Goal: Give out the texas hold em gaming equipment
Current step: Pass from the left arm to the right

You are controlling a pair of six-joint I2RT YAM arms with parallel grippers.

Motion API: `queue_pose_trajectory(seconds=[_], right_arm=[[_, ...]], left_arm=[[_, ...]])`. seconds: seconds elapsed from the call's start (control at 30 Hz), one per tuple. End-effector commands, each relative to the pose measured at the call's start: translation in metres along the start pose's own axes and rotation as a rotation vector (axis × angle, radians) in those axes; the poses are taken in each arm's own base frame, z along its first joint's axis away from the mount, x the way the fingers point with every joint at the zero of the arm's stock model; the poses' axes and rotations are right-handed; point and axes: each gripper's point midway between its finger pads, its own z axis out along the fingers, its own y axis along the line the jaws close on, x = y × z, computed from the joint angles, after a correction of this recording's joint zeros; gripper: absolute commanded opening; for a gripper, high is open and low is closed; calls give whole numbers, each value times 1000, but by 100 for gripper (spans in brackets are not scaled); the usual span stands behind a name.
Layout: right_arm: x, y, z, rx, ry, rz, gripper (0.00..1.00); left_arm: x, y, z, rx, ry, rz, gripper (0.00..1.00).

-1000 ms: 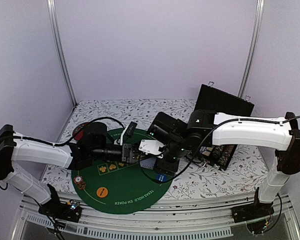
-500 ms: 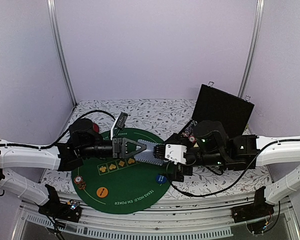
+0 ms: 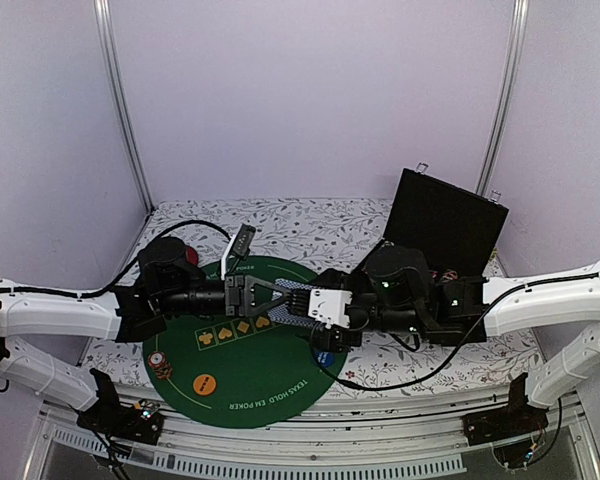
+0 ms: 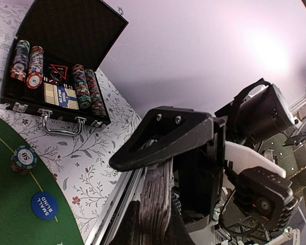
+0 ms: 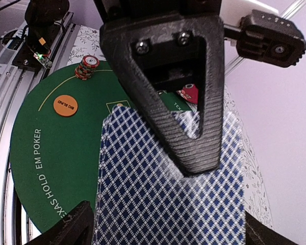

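My left gripper [image 3: 270,297] hangs over the green poker mat [image 3: 250,385], shut on a deck of playing cards [image 3: 292,300] with blue diamond backs. Edge-on in the left wrist view, the deck [image 4: 160,204] sits clamped in that gripper [image 4: 155,196]. My right gripper [image 3: 305,308] is open, a finger at each side of the deck's free end [image 5: 168,194]. On the mat lie a chip stack [image 3: 160,362], an orange big blind button [image 3: 206,382], a second chip stack [image 4: 23,158] and a blue small blind button [image 4: 44,205].
An open black case [image 3: 450,225] holding rows of chips [image 4: 84,89] stands at the back right on the floral cloth. A dark red disc [image 5: 188,93] lies beyond the mat's far left edge, behind the left arm. The frame rail [image 3: 280,455] runs along the near edge.
The arms rose, staying close together, the left one keeping the deck. The right gripper opened, pulled back right, then came left over the deck's end.
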Motion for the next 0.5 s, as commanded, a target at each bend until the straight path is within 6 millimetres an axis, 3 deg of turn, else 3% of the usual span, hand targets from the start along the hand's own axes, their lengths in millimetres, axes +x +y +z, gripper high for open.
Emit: queue_pose_trajectory(seconds=[0.0, 0.2, 0.47], right_arm=[[-3, -6, 5, 31, -4, -13, 79], [-3, -7, 4, 29, 1, -4, 63], [-6, -9, -1, 30, 2, -2, 53]], left_arm=[[-6, -10, -2, 28, -27, 23, 0], [-6, -6, -2, 11, -30, 20, 0], [-5, 2, -1, -19, -29, 13, 0]])
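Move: The card deck, already pinched by the left hand, has its middle about 2 cm to the left of the right hand's point and level with it, between its open fingers. On the table, roughly 20 cm below the right hand, the small blind token lies about 5 cm to its right and 1 cm ahead, and the chip stack some 9 cm ahead and 7 cm to its right. From the left hand, the deck's middle is about 3 cm to the right and 1 cm down. Almost in place, sinking about 0.5 cm, the right hand closes its fingers onto the left-held deck's side edges. ##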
